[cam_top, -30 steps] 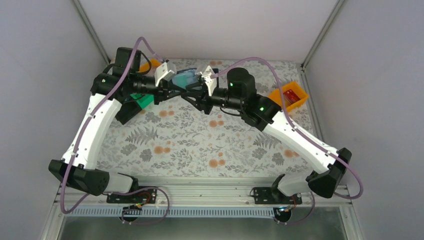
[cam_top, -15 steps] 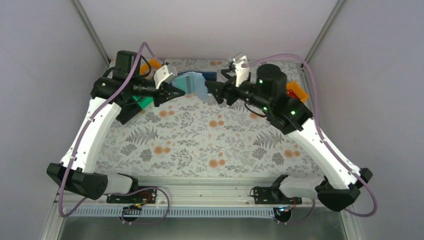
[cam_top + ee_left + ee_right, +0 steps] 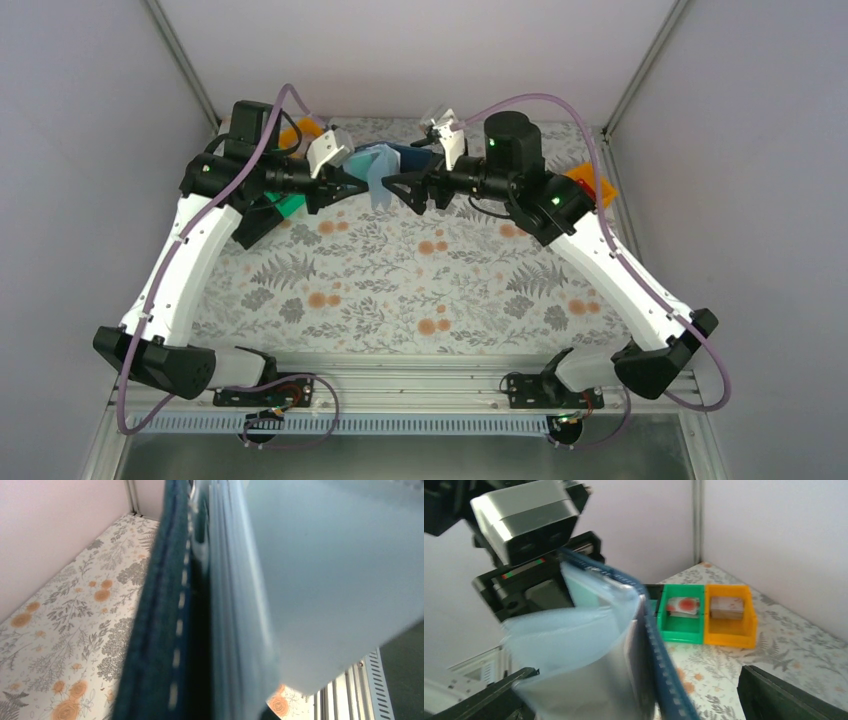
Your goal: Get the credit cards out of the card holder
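Note:
The card holder (image 3: 383,168), navy outside and pale blue inside, hangs in the air at the back of the table. My left gripper (image 3: 350,182) is shut on its left side. In the left wrist view the card holder (image 3: 170,630) fills the frame and hides the fingers. My right gripper (image 3: 400,190) stands open, and in the right wrist view its dark fingers (image 3: 784,695) sit on either side of the card holder (image 3: 664,660), whose translucent sleeve hangs loose. One of the credit cards (image 3: 683,605), pale with a red blotch, lies in the green bin (image 3: 681,630).
An orange bin (image 3: 729,627) with a greyish card in it stands beside the green bin. The green bin (image 3: 285,203) is under the left arm. Another orange bin (image 3: 592,185) shows behind the right arm. Enclosure walls close the back and sides.
My right gripper has opened wide. It pulled away to the right, then came back left, and its fingers are now on either side of the holder. The left gripper has kept its hold.

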`<state>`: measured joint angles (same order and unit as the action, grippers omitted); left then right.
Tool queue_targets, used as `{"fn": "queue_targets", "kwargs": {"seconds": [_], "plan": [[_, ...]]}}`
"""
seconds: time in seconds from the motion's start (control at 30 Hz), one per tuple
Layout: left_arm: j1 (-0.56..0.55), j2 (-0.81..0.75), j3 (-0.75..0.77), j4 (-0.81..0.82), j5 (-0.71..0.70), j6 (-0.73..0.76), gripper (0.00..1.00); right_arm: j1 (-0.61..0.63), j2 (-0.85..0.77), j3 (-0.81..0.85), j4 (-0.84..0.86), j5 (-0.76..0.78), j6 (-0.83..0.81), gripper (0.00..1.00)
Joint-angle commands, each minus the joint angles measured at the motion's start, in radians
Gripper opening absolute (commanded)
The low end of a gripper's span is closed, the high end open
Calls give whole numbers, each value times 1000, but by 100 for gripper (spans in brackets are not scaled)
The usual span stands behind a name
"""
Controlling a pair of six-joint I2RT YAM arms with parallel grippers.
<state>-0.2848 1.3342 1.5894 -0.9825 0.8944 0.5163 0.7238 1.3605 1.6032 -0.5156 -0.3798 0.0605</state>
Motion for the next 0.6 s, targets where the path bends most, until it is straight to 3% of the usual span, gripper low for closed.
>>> {"fn": "queue_targets", "kwargs": {"seconds": [0.0,0.13,0.33,0.4,0.43,0.47,0.57], "plan": [[-3,-17,6,4,26,14,2,-6,-28,-30,54,-155,-17,99],[-2,-18,0,24,-63,-9,2,8,-5,-77,150,-360,29,99],[-1,-16,-7,32,-73,-18,2,29,47,-65,195,-115,161,99],[-1,-17,-9,35,-74,-25,2,33,61,-62,211,-54,212,94],[-2,-17,-10,37,-72,-28,2,37,61,-68,223,-21,240,87],[-1,-19,-13,37,-69,-30,2,41,59,-77,230,5,253,72],[3,-30,-20,33,-48,-25,2,37,23,-123,230,110,268,41]]}}
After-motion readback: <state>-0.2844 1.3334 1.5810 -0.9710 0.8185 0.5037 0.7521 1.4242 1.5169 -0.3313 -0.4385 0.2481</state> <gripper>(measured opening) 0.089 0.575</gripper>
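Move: The pale card sleeve that the right hand goes for, in the holder gripped by the left hand, lies about 5 cm to the right hand's left and 4 cm below, level fore and aft. The navy cover is some 4 cm ahead, 3 cm left and 5 cm below; the green tray is far lower, roughly 11 cm ahead and 27 cm left. From the left hand, the sleeve is about 3 cm right, 2 cm ahead and 2 cm above. The right fingers come round the pale sleeve and begin to close on it, down to a bit over half open; a firm pinch can't be seen. The wide-open hand first swings back about 3.5 cm while easing left, then comes forward some 4 cm, working left and sinking, and its wrist tips down some 10 degrees. The left hand keeps its pinch on the holder, barely shifting. ##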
